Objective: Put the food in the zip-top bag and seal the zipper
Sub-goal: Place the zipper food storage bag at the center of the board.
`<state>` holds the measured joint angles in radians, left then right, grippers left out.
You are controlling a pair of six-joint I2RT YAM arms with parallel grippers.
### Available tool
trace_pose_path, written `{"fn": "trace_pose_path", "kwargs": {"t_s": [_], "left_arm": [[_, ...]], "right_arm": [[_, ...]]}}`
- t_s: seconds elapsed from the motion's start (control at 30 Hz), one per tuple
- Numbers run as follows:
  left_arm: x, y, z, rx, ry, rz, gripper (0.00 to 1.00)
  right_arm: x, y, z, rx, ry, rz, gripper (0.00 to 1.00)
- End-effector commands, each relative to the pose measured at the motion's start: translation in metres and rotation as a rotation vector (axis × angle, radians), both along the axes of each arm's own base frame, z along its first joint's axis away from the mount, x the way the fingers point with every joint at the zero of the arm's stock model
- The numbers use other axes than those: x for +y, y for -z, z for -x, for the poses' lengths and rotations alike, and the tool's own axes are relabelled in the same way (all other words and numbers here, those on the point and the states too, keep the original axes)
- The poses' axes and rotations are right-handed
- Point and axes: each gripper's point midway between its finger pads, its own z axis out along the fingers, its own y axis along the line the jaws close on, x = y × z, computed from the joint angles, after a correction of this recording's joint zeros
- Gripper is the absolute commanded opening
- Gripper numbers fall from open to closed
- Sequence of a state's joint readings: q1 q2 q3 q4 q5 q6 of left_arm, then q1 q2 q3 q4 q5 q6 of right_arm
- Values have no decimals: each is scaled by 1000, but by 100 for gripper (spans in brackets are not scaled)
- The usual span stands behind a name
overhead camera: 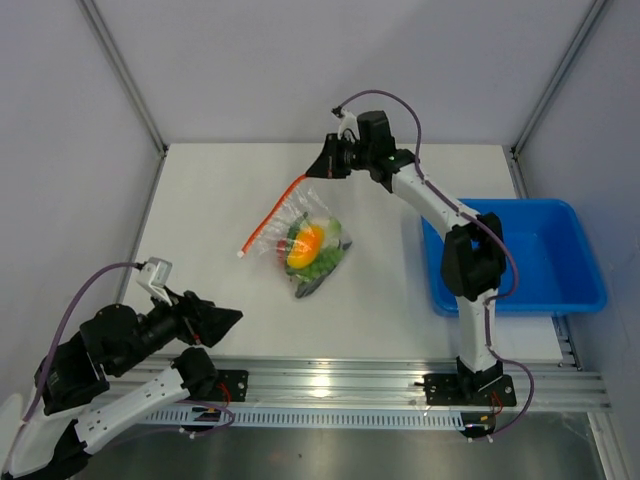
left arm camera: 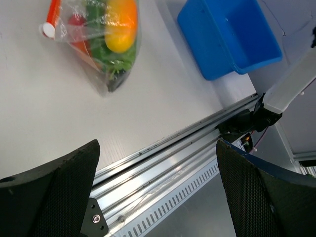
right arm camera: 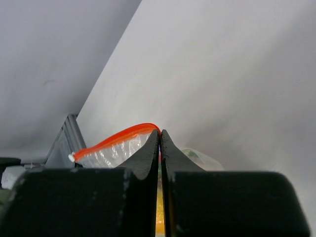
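Note:
The clear zip-top bag point(overhead camera: 305, 245) lies mid-table with the food point(overhead camera: 310, 247) inside: a yellow-orange fruit, green leafy pieces and red bits. Its orange-red zipper point(overhead camera: 272, 215) runs from a white end at the lower left up to my right gripper point(overhead camera: 316, 172). The right gripper is shut on the zipper's far end point(right arm camera: 148, 129), lifting that corner of the bag. My left gripper point(overhead camera: 225, 322) is open and empty near the table's front left edge, well away from the bag point(left arm camera: 101, 44). The food point(left arm camera: 118, 24) shows through the plastic there.
A blue plastic tray point(overhead camera: 520, 255) stands at the right side of the table, also in the left wrist view point(left arm camera: 229, 34). A metal rail point(overhead camera: 330, 385) runs along the near edge. Grey walls enclose the table.

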<state>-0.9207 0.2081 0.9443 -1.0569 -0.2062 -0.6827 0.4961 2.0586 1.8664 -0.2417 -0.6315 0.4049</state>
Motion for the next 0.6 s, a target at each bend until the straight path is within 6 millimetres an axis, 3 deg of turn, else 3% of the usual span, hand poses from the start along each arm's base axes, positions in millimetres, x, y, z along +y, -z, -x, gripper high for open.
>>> {"fn": "trace_pose_path", "kwargs": {"t_s": [0.0,0.17,0.2,0.23,0.33,0.57], "left_arm": [[-2,-3,2,1,4,39,99],[0,-6,3,-7,6,37,99],[0,-8,3,-11,6,37,100],[0,-8,2,-11,5,34,99],[-2,-7,-1,-12,2,23,99],[-12,-2,-7,-2,18,-13,99]], "right_arm": [[10,-18,-40,-15,51,-65,0],[12,11,-84,54,150,-89,0],[12,31,-93,78,181,-73,0],[12,38,-98,95,194,-72,0],[17,66,-105,135,200,-50,0],[20,99,-104,164,195,-33,0]]}}
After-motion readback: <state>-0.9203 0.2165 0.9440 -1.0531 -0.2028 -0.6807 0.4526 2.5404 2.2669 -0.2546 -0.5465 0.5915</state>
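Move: The bag hangs by its zipper's end from the shut right fingers, with the board's centre about 3 cm ahead, 6 cm to the right and 23 cm below. The food lies about 7 cm behind that hand and 15 cm below it, neither left nor right; the blue bin is some 48 cm to its right and 7 cm back. From the left hand, the board's centre is roughly 38 cm ahead, 21 cm right and 26 cm down. Still pinching the zipper's end, the right hand sinks about 12 cm while reaching 10 cm forward, lowering the bag. ##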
